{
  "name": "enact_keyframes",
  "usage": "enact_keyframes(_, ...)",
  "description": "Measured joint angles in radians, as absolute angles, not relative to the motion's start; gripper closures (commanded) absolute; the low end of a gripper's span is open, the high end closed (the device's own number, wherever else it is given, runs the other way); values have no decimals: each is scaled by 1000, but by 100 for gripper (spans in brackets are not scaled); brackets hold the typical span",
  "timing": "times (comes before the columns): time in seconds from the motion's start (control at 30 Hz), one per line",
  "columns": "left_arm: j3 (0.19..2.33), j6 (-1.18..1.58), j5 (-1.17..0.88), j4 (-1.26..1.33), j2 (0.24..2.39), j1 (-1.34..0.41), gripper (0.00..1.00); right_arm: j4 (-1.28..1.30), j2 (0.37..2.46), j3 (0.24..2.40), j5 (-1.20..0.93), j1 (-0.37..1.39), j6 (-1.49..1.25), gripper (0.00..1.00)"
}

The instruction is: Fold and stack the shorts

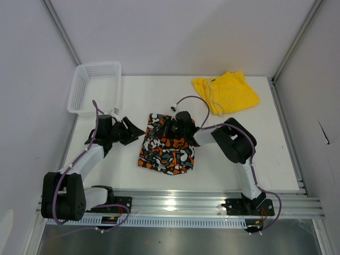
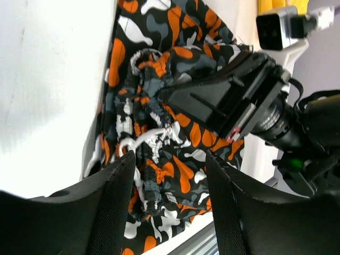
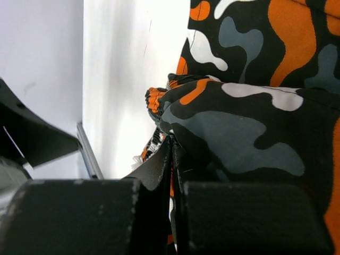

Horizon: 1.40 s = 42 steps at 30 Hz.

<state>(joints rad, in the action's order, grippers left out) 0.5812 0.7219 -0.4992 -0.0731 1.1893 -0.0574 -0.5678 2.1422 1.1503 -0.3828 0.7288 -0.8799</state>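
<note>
The patterned shorts [image 1: 167,151], blotched orange, white, black and grey, lie crumpled at the table's middle. My right gripper [image 1: 169,125] is at their far edge, and in the right wrist view it [image 3: 172,159] is shut on a fold of the patterned fabric [image 3: 234,127]. My left gripper [image 1: 134,133] sits at the shorts' left edge. In the left wrist view it [image 2: 170,207] stands open, and the gathered waistband [image 2: 151,133] shows between and beyond its fingers [image 2: 114,204]. The yellow shorts [image 1: 226,93], with a pale drawstring, lie apart at the far right.
A white mesh basket [image 1: 95,87] stands at the far left corner. The right arm's elbow [image 1: 234,141] hangs over the table right of the patterned shorts. A metal rail [image 1: 175,202] runs along the near edge. Walls close in both sides.
</note>
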Motion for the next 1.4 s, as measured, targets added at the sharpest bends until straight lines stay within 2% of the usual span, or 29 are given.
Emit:
enact_keyframes(0.1,580,715,-480,-70,1189,-99,42,-584,2153,1151,-379,718,-923,95)
enact_keyframes(0.17,580,707,-466,-70,1189,-140,42,-584,2153,1151,-373,718,-936,89)
enact_keyframes(0.27,581,694,-434,-79,1189,-217,42,-575,2150,1154,-363,721,-938,63)
enact_keyframes(0.3,583,687,-421,-90,1189,-241,41,-552,2142,1159,-359,723,-926,49)
enact_keyframes(0.57,586,664,-333,-190,1058,-319,40,-164,1923,1296,-303,733,-618,17)
enact_keyframes(0.67,586,656,-285,-228,991,-369,40,8,1831,1362,-291,708,-467,16)
enact_keyframes(0.77,587,654,-228,-270,969,-459,40,181,1829,1494,-247,681,-298,15)
enact_keyframes(0.93,591,665,-155,-306,999,-593,40,393,1900,1616,-168,651,-51,7)
enact_keyframes(1.0,592,673,-136,-305,1035,-621,40,461,1953,1637,-134,649,33,0)
enact_keyframes(1.3,597,680,-105,-266,1194,-628,38,685,2198,1776,-67,649,281,0)
enact_keyframes(1.33,603,678,-102,-264,1219,-628,38,708,2223,1811,-56,649,294,2)
enact_keyframes(1.4,614,672,-94,-260,1276,-628,38,748,2279,1890,-22,650,313,12)
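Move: The right hand's shut fingers are in the left-hand fold of the camouflage shorts; their middle lies about 6 cm right and 4 cm back, their far right corner some 18 cm right and 7 cm ahead. From the left hand, open above their left edge, the near left corner is roughly 12 cm back and 3 cm right, 7 cm down, and the shorts' middle 14 cm right and 3 cm back. The folded yellow shorts lie 34 cm right and 20 cm ahead of the right hand. The right fingers come free of the fold, open nearly fully, arc about 14 cm up and over to the right and somewhat forward, then come down onto the far part of the shorts, rolling some 70 degrees to point steeply down. Meanwhile the left hand, staying about half open, swings back and right over the shorts' near left part, then sinks towards it, the fingers tipping steeper. ##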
